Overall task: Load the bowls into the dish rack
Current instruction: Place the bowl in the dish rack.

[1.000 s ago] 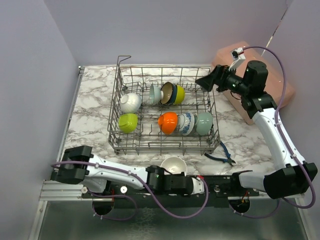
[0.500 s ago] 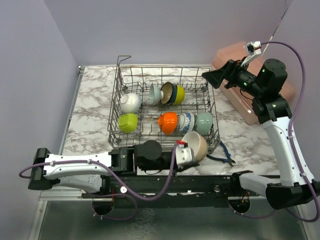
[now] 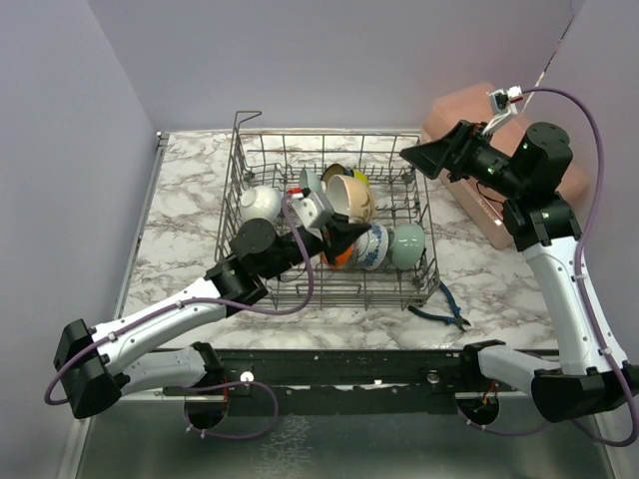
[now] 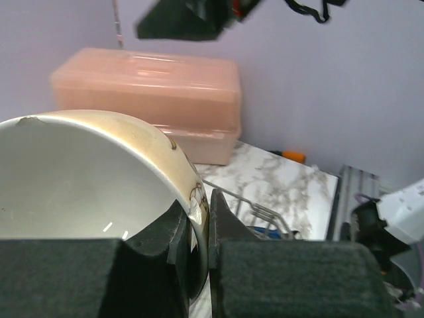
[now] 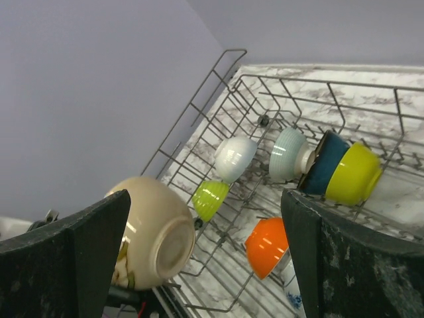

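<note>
My left gripper (image 3: 329, 213) is shut on the rim of a beige bowl (image 3: 349, 197), one finger inside and one outside (image 4: 209, 218). It holds the bowl tilted above the middle of the grey wire dish rack (image 3: 236, 160). In the rack stand a white bowl (image 3: 260, 204), a lime green bowl (image 5: 211, 199), an orange bowl (image 5: 268, 246), a blue-patterned bowl (image 3: 373, 244) and a mint bowl (image 3: 405, 244). In the back row are a pale mint bowl (image 5: 288, 154), a dark teal bowl (image 5: 324, 165) and a yellow-green bowl (image 5: 354, 173). My right gripper (image 3: 419, 158) hangs open and empty over the rack's back right corner.
A pink translucent box (image 3: 519, 170) stands at the back right, under my right arm. Blue-handled pliers (image 3: 439, 309) lie on the marble table just right of the rack's front corner. Purple walls close in the left and back sides.
My left arm has carried the beige bowl from the table's front edge up and back over the rack's middle. The right gripper has hardly moved in the last half second.
</note>
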Robot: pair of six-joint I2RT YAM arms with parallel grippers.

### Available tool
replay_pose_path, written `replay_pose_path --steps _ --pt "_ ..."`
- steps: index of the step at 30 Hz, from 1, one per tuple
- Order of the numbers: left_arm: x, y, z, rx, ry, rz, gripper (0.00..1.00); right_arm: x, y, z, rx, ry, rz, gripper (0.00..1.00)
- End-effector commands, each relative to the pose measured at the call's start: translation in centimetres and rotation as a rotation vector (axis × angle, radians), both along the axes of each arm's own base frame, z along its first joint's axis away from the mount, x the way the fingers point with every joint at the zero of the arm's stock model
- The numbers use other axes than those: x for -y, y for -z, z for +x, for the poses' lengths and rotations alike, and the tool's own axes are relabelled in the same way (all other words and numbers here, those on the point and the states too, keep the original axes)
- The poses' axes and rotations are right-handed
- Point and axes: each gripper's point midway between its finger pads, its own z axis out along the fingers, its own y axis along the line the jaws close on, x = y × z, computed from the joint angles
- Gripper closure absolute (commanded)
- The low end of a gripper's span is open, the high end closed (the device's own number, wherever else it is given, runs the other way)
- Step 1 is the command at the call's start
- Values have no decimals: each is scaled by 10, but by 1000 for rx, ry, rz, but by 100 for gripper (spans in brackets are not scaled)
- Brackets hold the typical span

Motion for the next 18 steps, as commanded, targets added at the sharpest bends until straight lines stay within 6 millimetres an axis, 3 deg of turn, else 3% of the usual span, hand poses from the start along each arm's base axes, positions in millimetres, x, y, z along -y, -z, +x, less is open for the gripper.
replay_pose_path --steps 1,9,18 --pt "-19 -34 20 79 22 -131 100 -16 19 1 -138 -104 90 0" --pt "-44 -26 54 90 18 -96 100 -42 41 7 -249 -205 116 0" --pt "-38 14 73 98 23 108 100 -98 78 11 -395 -285 22 0"
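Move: The left hand holds the beige bowl by its rim, middle about 6 cm ahead and 1 cm above; the open right gripper is some 9 cm ahead, 13 cm right and 6 cm above. The orange bowl stands roughly 10 cm ahead, 1 cm left and 22 cm below. From the right hand, the beige bowl is about 3 cm back, 14 cm left and 5 cm below; the lime bowl about 16 cm ahead, 9 cm left and 28 cm below. Left carries the beige bowl about 8 cm forward and leftward; open right swings left and down towards it. ##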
